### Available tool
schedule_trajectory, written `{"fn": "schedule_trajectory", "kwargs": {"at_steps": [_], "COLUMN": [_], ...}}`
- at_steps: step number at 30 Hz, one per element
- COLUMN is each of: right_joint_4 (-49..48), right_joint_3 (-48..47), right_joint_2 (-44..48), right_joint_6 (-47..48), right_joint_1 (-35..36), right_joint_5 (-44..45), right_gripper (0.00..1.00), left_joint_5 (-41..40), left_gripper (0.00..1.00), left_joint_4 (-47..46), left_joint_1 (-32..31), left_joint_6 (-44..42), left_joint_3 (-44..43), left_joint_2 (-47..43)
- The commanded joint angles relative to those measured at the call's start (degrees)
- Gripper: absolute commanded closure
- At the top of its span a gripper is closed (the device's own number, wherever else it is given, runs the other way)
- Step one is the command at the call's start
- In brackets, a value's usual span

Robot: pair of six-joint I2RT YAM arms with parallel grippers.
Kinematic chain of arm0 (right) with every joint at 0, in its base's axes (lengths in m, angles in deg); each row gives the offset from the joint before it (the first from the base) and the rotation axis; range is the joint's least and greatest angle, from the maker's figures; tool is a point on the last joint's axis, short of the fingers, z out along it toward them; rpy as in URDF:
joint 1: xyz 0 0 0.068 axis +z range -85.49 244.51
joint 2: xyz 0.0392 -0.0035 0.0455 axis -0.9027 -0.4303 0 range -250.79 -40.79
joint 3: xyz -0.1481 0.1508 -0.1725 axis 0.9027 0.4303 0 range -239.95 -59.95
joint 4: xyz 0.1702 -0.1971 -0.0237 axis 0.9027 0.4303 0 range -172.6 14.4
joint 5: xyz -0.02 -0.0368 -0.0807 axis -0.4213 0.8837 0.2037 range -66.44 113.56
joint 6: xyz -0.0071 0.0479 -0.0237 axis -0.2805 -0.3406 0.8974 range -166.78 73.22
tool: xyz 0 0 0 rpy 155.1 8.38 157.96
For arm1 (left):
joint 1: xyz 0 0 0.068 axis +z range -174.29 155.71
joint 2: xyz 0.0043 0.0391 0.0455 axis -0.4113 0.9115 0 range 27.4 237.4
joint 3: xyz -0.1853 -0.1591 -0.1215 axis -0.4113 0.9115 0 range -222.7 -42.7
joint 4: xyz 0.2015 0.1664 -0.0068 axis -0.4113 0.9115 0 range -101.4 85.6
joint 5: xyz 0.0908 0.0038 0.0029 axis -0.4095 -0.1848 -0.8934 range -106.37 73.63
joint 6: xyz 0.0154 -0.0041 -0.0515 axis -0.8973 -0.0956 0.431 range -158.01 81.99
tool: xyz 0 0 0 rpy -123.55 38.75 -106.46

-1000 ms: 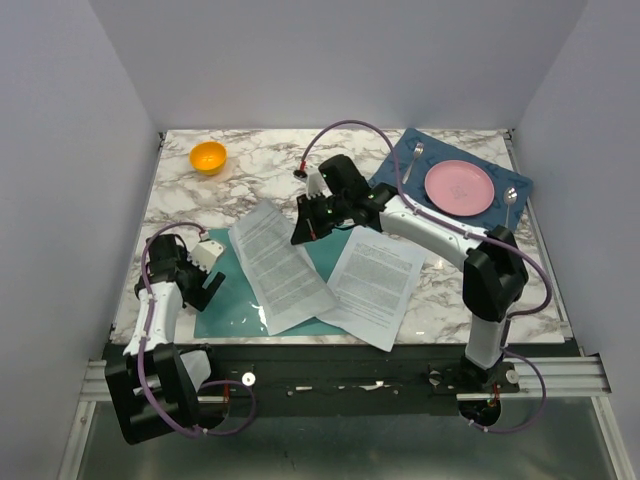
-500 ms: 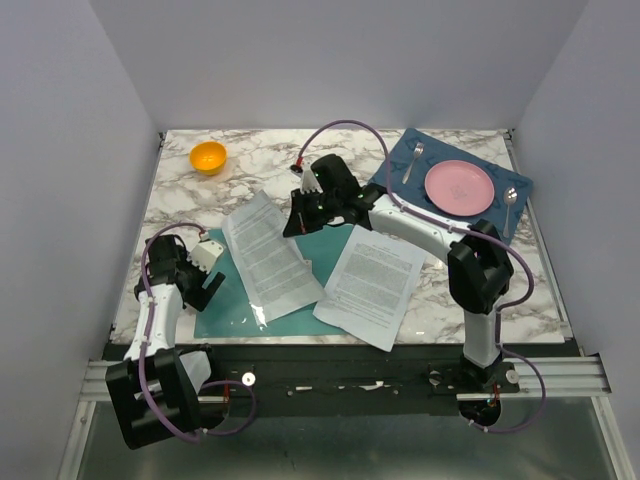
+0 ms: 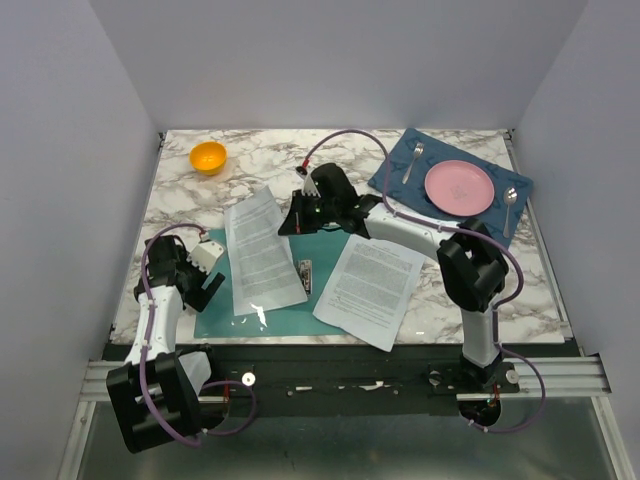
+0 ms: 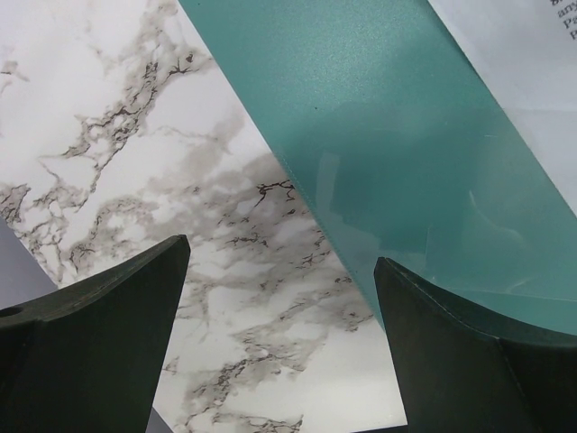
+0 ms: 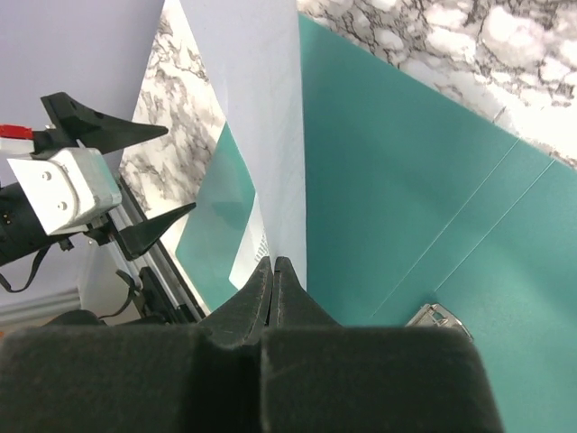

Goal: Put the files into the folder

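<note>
The teal folder lies open and flat at the front left of the table, a metal clip showing on its inside. One of the files slants across it. My right gripper is shut on that sheet's right edge, the paper running from the closed tips over the folder. A second printed sheet rests flat to the right, its left edge on the folder. My left gripper hangs open over the marble at the folder's left edge, holding nothing.
An orange bowl sits at the back left. At the back right a dark blue placemat carries a pink plate, a fork and a spoon. The right arm reaches across the table's middle.
My right gripper has moved left and a little farther back, dragging the held sheet leftward over the folder. The clip and more teal now show. The left arm has not moved.
</note>
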Motion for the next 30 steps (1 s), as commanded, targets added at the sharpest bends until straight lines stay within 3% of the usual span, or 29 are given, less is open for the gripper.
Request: {"fn": "schedule_trajectory", "kwargs": {"at_steps": [1,14,23,30], "right_joint_4": [-5.6,-18.6,-18.4,-18.8], "right_joint_3": [3.5,9.1,8.6,15.5], "right_joint_2": [-0.9,-4.2,-6.0,-0.9], "right_joint_6": [-3.6,-11.2,-13.4,-14.1], "right_joint_1": [1.5,3.7,5.1,5.1], "right_joint_5": [1.0,7.3,8.8,11.6], "right_gripper": [1.0,0.99,1.0,0.99], "left_joint_5": [-0.3,-0.5,-0.3,-4.3], "left_gripper": [0.01,0.01,0.01,0.01], "left_joint_4": [1.2,4.5,7.0,0.6], "left_joint_1": [0.4,0.4,2.0,6.2], "left_joint_6": [-0.4,-0.4,-0.3,-4.9], "left_joint_3": [0.3,-1.7,-6.0,-5.6], "left_joint_2": [-1.1,-2.1,-2.2,7.2]}}
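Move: The right hand already pinches the far right corner of the file. The folder's left half, where that sheet is going, has its middle about 10 cm to the hand's left, 7 cm back and 12 cm below. The folder's clip lies some 5 cm right and 5 cm back, the other file about 22 cm right and 8 cm back, both 12 cm down. From the left hand, that left half is roughly 14 cm right, 5 cm ahead and 6 cm below. The right lowers the pinched file corner about 7 cm towards the folder; the left edges left and up. ##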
